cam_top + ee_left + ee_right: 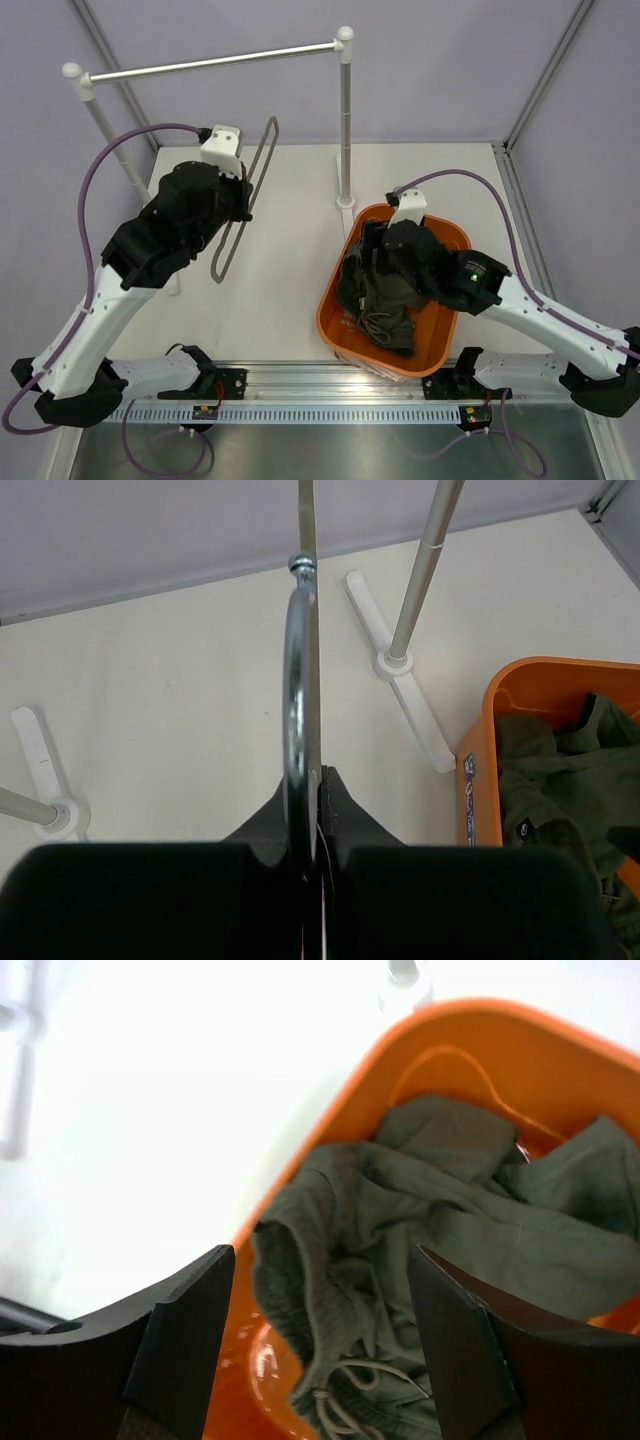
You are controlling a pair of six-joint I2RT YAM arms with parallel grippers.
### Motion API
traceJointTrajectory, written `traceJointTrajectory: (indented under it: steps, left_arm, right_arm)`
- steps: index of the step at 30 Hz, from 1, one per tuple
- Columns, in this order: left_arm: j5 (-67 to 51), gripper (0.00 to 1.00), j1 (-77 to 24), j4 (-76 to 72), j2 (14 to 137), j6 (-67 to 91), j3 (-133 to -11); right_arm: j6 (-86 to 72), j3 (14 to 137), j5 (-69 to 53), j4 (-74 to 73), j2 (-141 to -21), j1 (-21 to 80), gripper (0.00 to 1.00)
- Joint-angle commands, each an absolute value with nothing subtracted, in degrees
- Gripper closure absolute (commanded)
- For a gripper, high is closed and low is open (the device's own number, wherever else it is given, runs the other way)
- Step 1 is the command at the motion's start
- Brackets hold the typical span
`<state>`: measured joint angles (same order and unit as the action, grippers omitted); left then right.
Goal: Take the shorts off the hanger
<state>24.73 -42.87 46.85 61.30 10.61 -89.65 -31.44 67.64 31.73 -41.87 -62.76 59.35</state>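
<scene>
The hanger (226,262) is a thin grey-brown loop held bare above the table at the left, with no cloth on it. My left gripper (243,195) is shut on it. In the left wrist view its metal hook (296,680) rises from between the closed fingers (318,780). The dark olive shorts (385,295) lie crumpled in the orange basket (330,300) at the right. My right gripper (380,250) hovers just over them, open. From the right wrist, the shorts (440,1220) and their light drawstring sit below the spread gripper (320,1255), touching neither finger.
A silver rail (210,65) with white ball ends spans the back on two posts; the right post (345,120) stands just behind the basket. Its white foot (415,705) lies on the table near the basket. Metal frame bars run along both sides.
</scene>
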Motion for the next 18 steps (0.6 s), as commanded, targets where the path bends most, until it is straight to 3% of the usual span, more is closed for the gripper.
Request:
traceJointTrajectory:
  steps: [1, 9, 14, 18]
  left_arm:
    - [22.07, 1.00, -40.96, 52.11, 65.38, 10.81, -95.18]
    - [-5.14, 1.00, -24.54, 48.61, 70.31, 9.14, -100.98]
    - [-18.94, 1.00, -19.26, 45.27, 73.73, 8.62, -104.06]
    - [-23.55, 1.00, -16.79, 43.68, 76.64, 8.70, -107.74]
  right_arm:
    - [-28.57, 73.12, 29.54, -41.40, -59.86, 59.06, 0.21]
    - [-23.12, 75.67, 28.04, -39.38, -56.78, 58.97, 0.20]
    - [-20.57, 76.11, 27.86, -37.79, -56.86, 58.97, 0.19]
    - [-19.07, 76.11, 27.69, -36.39, -56.78, 58.97, 0.19]
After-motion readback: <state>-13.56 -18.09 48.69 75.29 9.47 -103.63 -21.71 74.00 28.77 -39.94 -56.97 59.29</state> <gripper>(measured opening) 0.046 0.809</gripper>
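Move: The left hand, already holding the bare hanger, has the rail's middle about 17 cm ahead, 4 cm to its left and some 13 cm higher. The rail's right post stands roughly 19 cm ahead and 20 cm to the right of that hand. From the open right hand, the shorts lie about 3 cm back, 4 cm right and 20 cm down, in the orange box, whose middle is some 2 cm back and 7 cm right. The left hand keeps its closed grip on the hanger and carries it about 6 cm forward towards the rail, first sinking a centimetre or two and then rising to end slightly above where it began, while the wrist turns some 10 degrees clockwise, tips a little nose-down and rolls its left side lower. Meanwhile the right hand, fingers still wide open, lifts almost straight up by about 8 cm away from the shorts, tilts its fingers up some 10 degrees and comes nearly to a stop above the box. ##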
